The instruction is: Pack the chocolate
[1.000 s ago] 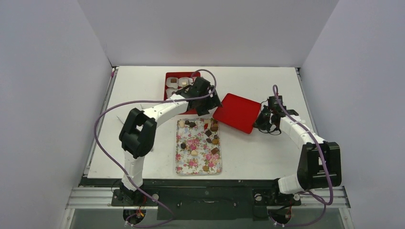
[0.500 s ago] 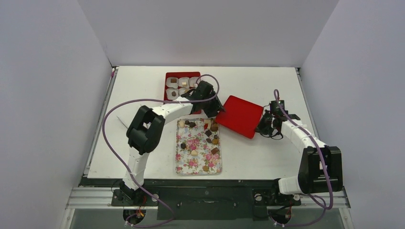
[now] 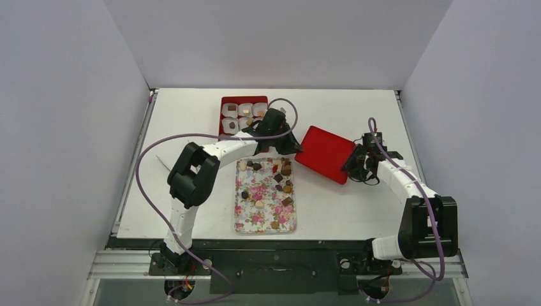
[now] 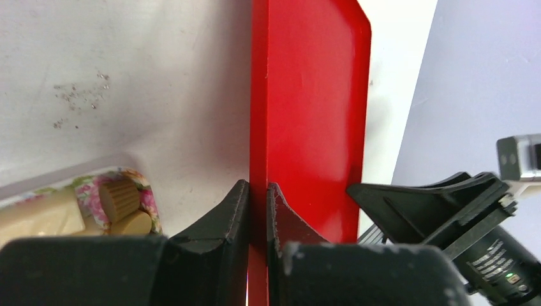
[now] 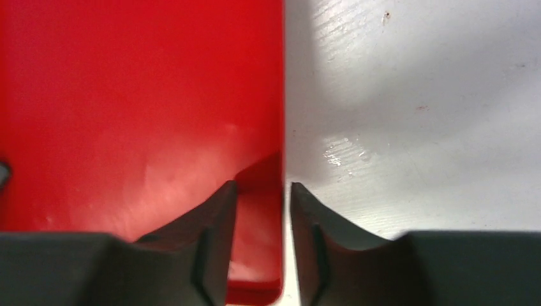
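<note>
The chocolate lies as several small brown, tan and cream pieces on the floral tray. Two tan pieces show at the tray's corner in the left wrist view. A red lid sits between the two arms, right of the tray. My left gripper is shut on the lid's left edge, with both fingers pressed against the thin rim. My right gripper straddles the lid's right rim. Its fingers stand slightly apart, with a gap beside the rim.
A red box holding white paper cups, some with a piece inside, stands at the back, behind the left arm. The left arm's purple cable loops over the table's left side. Grey walls close the table on three sides.
My left gripper closed onto the lid's left edge. The right gripper, earlier shut on the lid's right rim, has loosened. The lid shifted a little to the right.
</note>
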`<state>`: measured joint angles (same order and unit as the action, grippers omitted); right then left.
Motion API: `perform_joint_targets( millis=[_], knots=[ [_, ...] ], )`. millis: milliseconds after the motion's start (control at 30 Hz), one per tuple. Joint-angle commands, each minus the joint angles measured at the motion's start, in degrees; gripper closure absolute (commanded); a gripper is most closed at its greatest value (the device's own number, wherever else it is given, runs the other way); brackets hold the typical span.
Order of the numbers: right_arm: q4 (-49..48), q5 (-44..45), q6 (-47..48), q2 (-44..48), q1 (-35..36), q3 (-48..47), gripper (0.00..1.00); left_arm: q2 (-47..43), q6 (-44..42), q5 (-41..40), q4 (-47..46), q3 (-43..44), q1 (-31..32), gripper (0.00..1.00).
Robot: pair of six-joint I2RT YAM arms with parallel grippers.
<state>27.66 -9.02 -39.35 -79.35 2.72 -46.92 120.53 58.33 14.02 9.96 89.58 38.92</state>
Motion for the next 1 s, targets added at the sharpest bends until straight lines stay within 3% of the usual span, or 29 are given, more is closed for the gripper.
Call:
perform_joint_targets(
  millis=[0, 200, 367, 467, 700, 967],
  knots=[
    [1.46, 0.28, -0.01, 3.43, 0.50, -4.59, 0.56, -8.21, -3.37, 1.15, -5.37, -1.17, 1.72, 1.00],
    [7.47, 0.79, -1.21, 7.48, 1.20, -13.52, 0.39, -15.41, -9.26, -3.95, -6.78, -3.52, 2.83, 1.00],
    [10.52, 1.40, -3.14, 7.61, 2.61, -19.33, 0.34, -20.08, -13.20, -7.14, -11.42, -6.21, 4.10, 1.00],
    [10.79, 2.13, -5.41, 6.25, 5.76, -25.71, 0.32, -22.96, -18.89, -12.18, -9.33, -5.83, 6.51, 1.00],
    [12.44, 8.37, -10.98, 1.77, 15.98, -37.25, 0.29, -26.90, -34.99, -39.44, -3.24, -6.15, 15.54, 1.00],
    [15.23, 14.12, -12.74, -3.88, 22.12, -42.13, 0.30, -32.26, -49.58, -60.22, -17.91, -16.48, 24.27, 1.00]
  ],
)
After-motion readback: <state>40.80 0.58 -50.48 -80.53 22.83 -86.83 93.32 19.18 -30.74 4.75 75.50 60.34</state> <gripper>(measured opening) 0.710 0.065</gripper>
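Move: The left gripper is already shut on the red lid's left edge; the lid's middle lies about 9 cm to its right and 1 cm back, nearly level. The chocolate box sits some 20 cm left, 9 cm ahead and 7 cm below, and the flowered tray's middle about 12 cm left, 16 cm back and 8 cm below. From the right gripper, partly open astride the opposite edge, the lid's middle is roughly 7 cm left and 5 cm ahead, about level. Leave the red lid to the left gripper: keep its pinch on the edge, raise it about 14 cm and draw it back, tipping the fingers up some 50 degrees while rolling their left side upward late on. Meanwhile spread the right fingers wide and pull that hand straight up off its edge, then leftward over the lid and slightly forward, rising about 23 cm in all. ##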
